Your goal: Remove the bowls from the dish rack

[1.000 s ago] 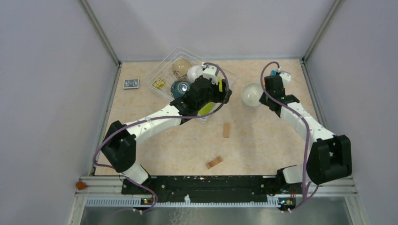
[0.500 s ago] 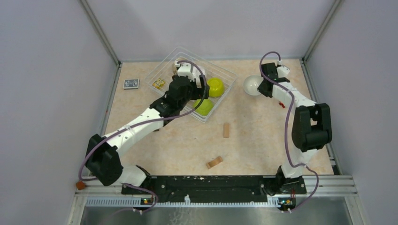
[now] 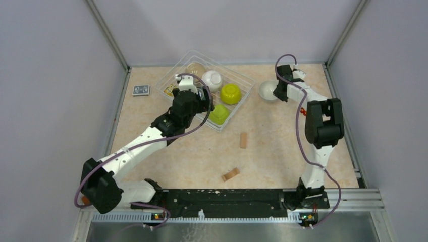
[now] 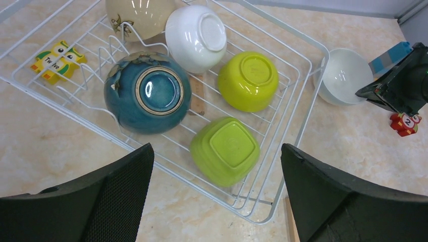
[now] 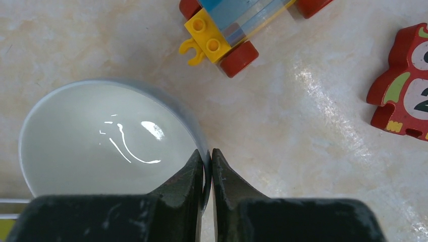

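Observation:
The wire dish rack [image 4: 302, 126] [image 3: 241, 76] holds several upturned bowls: beige [image 4: 137, 14], white [image 4: 196, 36], dark teal [image 4: 148, 92], round lime green [image 4: 248, 80] and square lime green [image 4: 225, 150]. My left gripper [image 4: 216, 152] [image 3: 201, 95] hangs open above the rack's near edge, over the dark teal bowl, touching nothing. Right of the rack another white bowl [image 5: 101, 143] [image 3: 266, 91] stands mouth up. My right gripper [image 5: 205, 152] [image 3: 279, 91] is shut on its rim, one finger inside and one outside.
A yellow owl piece [image 4: 55, 60] and a wooden block [image 4: 198, 98] lie in the rack. A toy brick car [image 5: 237, 22] and a red owl piece [image 5: 404, 96] lie beside the held bowl. Two wooden blocks [image 3: 243, 139] [image 3: 230, 174] and a small card [image 3: 141, 89] lie on the table.
My left arm drew back leftward from the rack's right end and its gripper opened wide, uncovering the lime bowls. My right arm swung the white bowl farther back and lower.

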Available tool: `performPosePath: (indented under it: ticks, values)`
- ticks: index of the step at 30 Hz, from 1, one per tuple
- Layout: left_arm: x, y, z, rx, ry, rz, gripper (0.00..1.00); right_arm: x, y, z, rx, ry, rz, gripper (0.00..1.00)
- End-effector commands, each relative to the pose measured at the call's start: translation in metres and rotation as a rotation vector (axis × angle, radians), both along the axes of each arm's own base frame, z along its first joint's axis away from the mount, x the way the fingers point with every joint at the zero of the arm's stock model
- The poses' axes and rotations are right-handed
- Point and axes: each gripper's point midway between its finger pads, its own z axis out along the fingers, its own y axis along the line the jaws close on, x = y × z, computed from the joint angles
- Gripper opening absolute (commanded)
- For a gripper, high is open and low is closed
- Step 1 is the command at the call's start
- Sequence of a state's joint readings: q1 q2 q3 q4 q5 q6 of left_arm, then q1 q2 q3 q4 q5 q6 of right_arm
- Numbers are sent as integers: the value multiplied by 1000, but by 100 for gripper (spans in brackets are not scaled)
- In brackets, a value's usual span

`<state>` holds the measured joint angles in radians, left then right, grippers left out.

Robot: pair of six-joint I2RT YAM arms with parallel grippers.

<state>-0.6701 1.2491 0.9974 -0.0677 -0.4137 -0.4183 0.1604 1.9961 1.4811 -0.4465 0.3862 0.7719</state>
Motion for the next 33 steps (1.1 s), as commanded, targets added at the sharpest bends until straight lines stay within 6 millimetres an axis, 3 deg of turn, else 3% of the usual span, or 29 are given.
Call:
performPosePath:
  ticks: [1,4,7,9,15,21,25,30,33]
  values:
    - [1,9,11,-26,-47,48,99,25,-3,27,23,-94,-15,10]
    - [3,9,7,-22,-42,52,99,25,-4,23,26,-86,1,22]
    - [3,9,5,-17,-35,55,99,23,-7,31,12,-97,9,51]
    - [3,9,4,-14,-34,56,99,22,-10,40,-7,-114,16,61]
    - [8,8,8,25,-39,32,99,11,-22,83,-85,-187,42,65]
    - [23,2,3,-23,4,6,99,-10,-17,123,-101,-306,120,71]
    - [39,9,-5,-24,27,20,99,-29,7,143,-56,-399,258,74]
    - [53,22,-22,30,105,-10,99,-65,53,155,45,-502,491,74]
    - [57,21,-25,32,104,-88,99,-88,84,158,110,-557,628,74]
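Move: The large white bowl already stands on the table, its right rim between the right hand's nearly shut fingers, its middle about 5 cm to the left, 2 cm ahead and 3 cm below. The toy car is some 5 cm ahead and 8 cm right, the red owl block 6 cm back and 15 cm right. The teal bowl lies roughly 11 cm ahead of the open left hand, 6 cm left and 17 cm lower; the square green bowl is 3 cm ahead, 5 cm right of that hand. The large white bowl's rim is let go as the right fingers open wide beside it; that hand then lifts about 13 cm, draws back some 7 cm and finally swings left, fingertips tipping up and turning counter-clockwise. After nearly pausing, the left hand, still open, heads for the teal bowl: about 5 cm forward, 4 cm down, a little left, tipping slightly downward. ##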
